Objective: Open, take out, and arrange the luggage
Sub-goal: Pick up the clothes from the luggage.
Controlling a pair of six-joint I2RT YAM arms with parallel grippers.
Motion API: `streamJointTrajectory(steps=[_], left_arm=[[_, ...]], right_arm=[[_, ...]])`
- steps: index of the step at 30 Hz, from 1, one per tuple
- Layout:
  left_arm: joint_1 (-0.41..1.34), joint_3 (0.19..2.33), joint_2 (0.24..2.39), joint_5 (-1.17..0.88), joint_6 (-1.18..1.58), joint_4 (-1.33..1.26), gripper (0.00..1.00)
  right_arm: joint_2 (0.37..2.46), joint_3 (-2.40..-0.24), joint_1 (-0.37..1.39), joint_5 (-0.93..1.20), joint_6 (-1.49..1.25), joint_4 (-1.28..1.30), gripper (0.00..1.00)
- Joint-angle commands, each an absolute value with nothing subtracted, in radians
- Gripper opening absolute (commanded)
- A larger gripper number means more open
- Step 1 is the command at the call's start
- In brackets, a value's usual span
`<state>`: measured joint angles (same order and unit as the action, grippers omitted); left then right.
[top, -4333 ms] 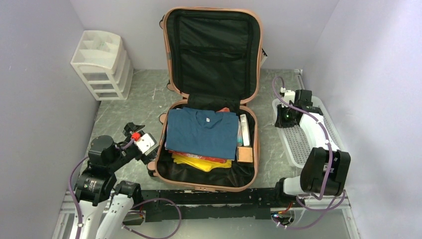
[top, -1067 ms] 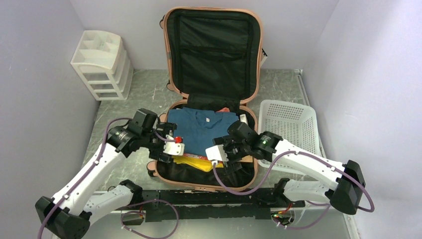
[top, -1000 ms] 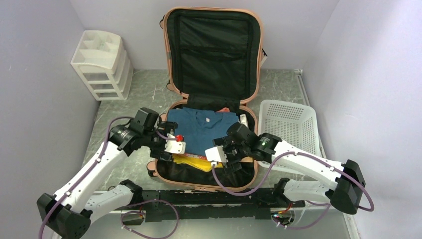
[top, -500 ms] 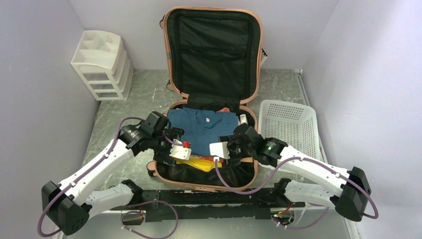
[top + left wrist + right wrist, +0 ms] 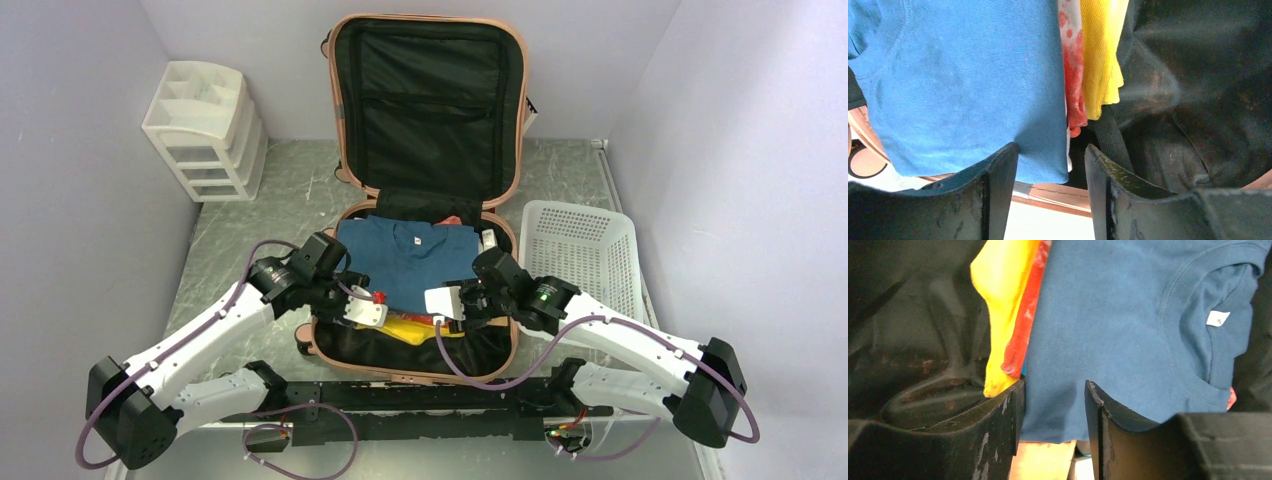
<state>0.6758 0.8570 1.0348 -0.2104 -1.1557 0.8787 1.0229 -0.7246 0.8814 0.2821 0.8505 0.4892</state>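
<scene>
The salmon-pink luggage point(image 5: 400, 376) lies open mid-table, its black-lined lid point(image 5: 430, 100) standing upright at the back. In its base a folded blue shirt point(image 5: 405, 262) tops a red and a yellow garment point(image 5: 415, 328). My left gripper point(image 5: 365, 308) is at the shirt's near left corner. In the left wrist view the jaws point(image 5: 1052, 155) stand apart, the blue corner point(image 5: 1040, 160) between them. My right gripper point(image 5: 445, 300) is at the near right corner. Its jaws point(image 5: 1054, 390) are also apart around the shirt's edge point(image 5: 1055, 405), with a tan box point(image 5: 1043, 460) below.
A white slotted basket point(image 5: 580, 250) sits right of the luggage, my right arm crossing its near end. A white drawer organizer point(image 5: 205, 130) stands at the back left. Walls close in on both sides. A white tube point(image 5: 490, 240) lies by the shirt's right edge.
Both arms have reached in from the sides to the shirt's near corners. Both pairs of jaws have narrowed around the blue fabric over the last second.
</scene>
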Motion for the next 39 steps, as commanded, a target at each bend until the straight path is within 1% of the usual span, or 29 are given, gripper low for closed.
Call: streamJointTrajectory(steps=[1,3,4,7,8,9,11,12,17,23,30,39], left_arm=[[0.683,0.889,1.045,-0.206,-1.132,0.853,0.52],[0.685,0.903,1.050,-0.215,-1.131,0.861,0.48],[0.687,0.909,1.053,-0.217,-1.131,0.864,0.44],[0.691,0.922,1.062,-0.219,-1.127,0.870,0.29],[0.691,0.924,1.065,-0.216,-1.125,0.869,0.23],[0.692,0.926,1.066,-0.213,-1.124,0.868,0.20],[0.695,0.930,1.067,-0.205,-1.120,0.865,0.08],[0.696,0.933,1.068,-0.205,-1.120,0.867,0.06],[0.701,0.955,1.067,-0.204,-1.108,0.871,0.05],[0.701,1.046,1.084,-0.246,-1.076,0.900,0.05],[0.702,1.187,1.130,-0.398,-1.043,0.988,0.05],[0.724,1.289,1.181,-0.550,-0.929,1.020,0.05]], right_arm=[[1.027,-0.742,0.881,0.339,0.894,0.560,0.47],[1.041,-0.753,0.881,0.352,0.899,0.583,0.43],[1.047,-0.757,0.881,0.351,0.897,0.588,0.38],[1.058,-0.760,0.882,0.314,0.882,0.569,0.32],[1.058,-0.757,0.882,0.293,0.868,0.543,0.29],[1.059,-0.760,0.880,0.284,0.859,0.536,0.26],[1.055,-0.772,0.880,0.267,0.847,0.521,0.19],[1.054,-0.780,0.880,0.257,0.838,0.517,0.16],[1.071,-0.845,0.862,0.204,0.819,0.502,0.00],[1.131,-0.944,0.804,0.125,0.810,0.475,0.00],[1.158,-1.059,0.685,0.147,0.823,0.437,0.00],[1.268,-1.233,0.657,0.120,0.833,0.433,0.00]])
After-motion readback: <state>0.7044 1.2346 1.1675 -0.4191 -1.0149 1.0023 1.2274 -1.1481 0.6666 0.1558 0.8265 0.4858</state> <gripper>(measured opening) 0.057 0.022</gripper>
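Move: The middle of the blue shirt in the luggage lies some 7 cm ahead of the left hand, 13 cm to its right and 3 cm below; from the right hand, 8 cm ahead, 11 cm left, 3 cm below. The yellow cloth sticks out 8 cm back and 13 cm right of the left hand, 6 cm back and 11 cm left of the right one. The white basket stands about 26 cm right and 6 cm ahead of the right hand. Both hands pinch the blue shirt; right goes 13 cm forward and up, left 9 cm up and rightward. ##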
